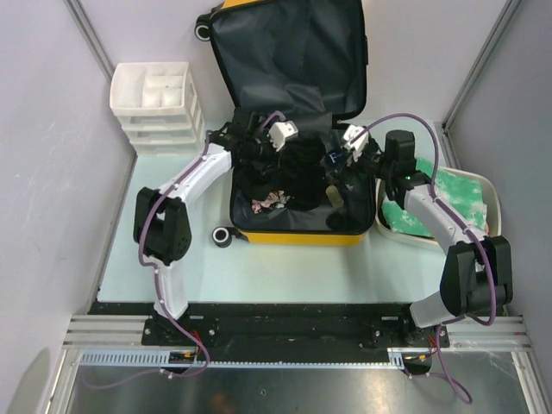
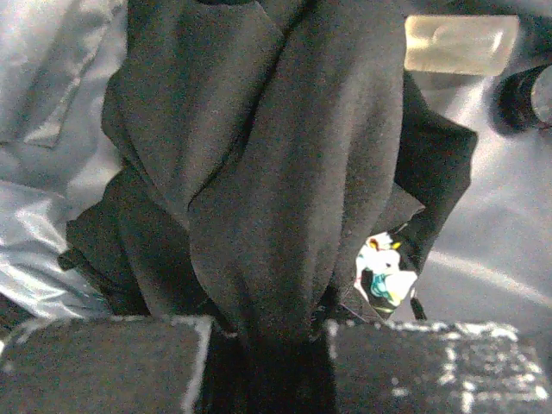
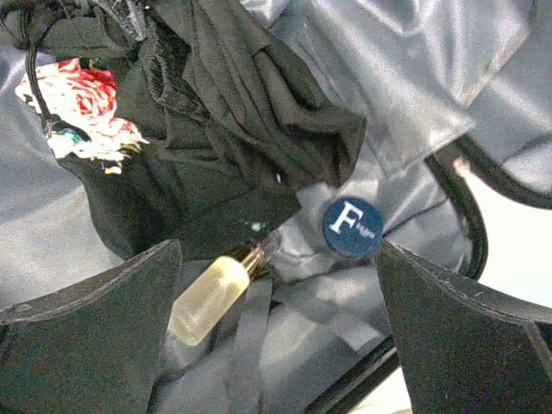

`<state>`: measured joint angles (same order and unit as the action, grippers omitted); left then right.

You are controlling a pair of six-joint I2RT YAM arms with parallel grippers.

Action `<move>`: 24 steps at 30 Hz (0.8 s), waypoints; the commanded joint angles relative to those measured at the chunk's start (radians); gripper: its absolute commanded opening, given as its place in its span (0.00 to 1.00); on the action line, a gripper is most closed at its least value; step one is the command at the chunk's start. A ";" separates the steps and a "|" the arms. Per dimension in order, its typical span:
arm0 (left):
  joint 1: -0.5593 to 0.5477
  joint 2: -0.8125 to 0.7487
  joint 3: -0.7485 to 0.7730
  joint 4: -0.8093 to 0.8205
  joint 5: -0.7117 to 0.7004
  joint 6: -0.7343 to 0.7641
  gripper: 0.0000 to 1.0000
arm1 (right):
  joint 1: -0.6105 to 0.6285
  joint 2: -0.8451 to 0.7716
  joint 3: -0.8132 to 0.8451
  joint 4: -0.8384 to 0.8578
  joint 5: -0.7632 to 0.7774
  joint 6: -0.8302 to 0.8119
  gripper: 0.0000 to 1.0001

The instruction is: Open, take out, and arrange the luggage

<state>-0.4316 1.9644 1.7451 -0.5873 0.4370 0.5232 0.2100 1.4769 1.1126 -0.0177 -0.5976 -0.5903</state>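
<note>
The luggage (image 1: 293, 238), a yellow hard-shell suitcase, lies open with its grey-lined lid (image 1: 289, 52) laid back and black clothes (image 1: 289, 172) piled in its base. My left gripper (image 1: 252, 145) is over the base's back left. In the left wrist view it (image 2: 267, 354) is shut on a fold of the black garment (image 2: 267, 172). My right gripper (image 1: 338, 172) hangs open over the base's right side. Between its spread fingers (image 3: 86, 336) lie a pale yellow bottle (image 3: 207, 297) and a round blue badge marked F (image 3: 352, 227), untouched.
A white drawer unit (image 1: 155, 103) stands left of the suitcase. A white tub (image 1: 483, 185) holding green packets sits on the right, close to the right arm. A floral-print garment (image 3: 82, 103) lies among the black clothes. One black wheel (image 1: 222, 235) sticks out at the near left corner.
</note>
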 commanded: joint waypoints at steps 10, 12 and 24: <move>-0.001 -0.200 -0.073 0.027 0.089 0.142 0.00 | 0.121 0.063 -0.039 0.269 -0.088 -0.420 1.00; -0.004 -0.223 -0.087 0.027 0.091 0.175 0.00 | 0.129 0.056 -0.069 0.310 -0.082 -0.433 1.00; -0.048 -0.308 -0.205 0.041 0.080 0.373 0.00 | 0.198 0.034 -0.100 0.397 -0.215 -0.450 1.00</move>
<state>-0.4557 1.7374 1.5558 -0.5915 0.4786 0.7902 0.3729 1.5410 1.0111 0.3275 -0.7296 -1.0023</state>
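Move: The black garment hangs from my left hand's fingers, its middle about 4 cm right of them and 7 cm below. From my open right hand, that hanging cloth lies some 10 cm left, level fore and aft, and about 10 cm lower. From my right hand, the blue disc sits roughly 4 cm ahead, 1 cm left and 17 cm below. The yellowish bottle is 7 cm back, 1 cm left, equally low. I bring my wide-open right hand about 9 cm left towards the hanging garment, easing slightly back at the end, while it turns counter-clockwise and tips its fingers up, some 35 degrees in all. My left hand keeps its pinch on the black cloth, first lifting it about 3.5 cm, then drawing it back about 5 cm while turning clockwise and tipping up. ##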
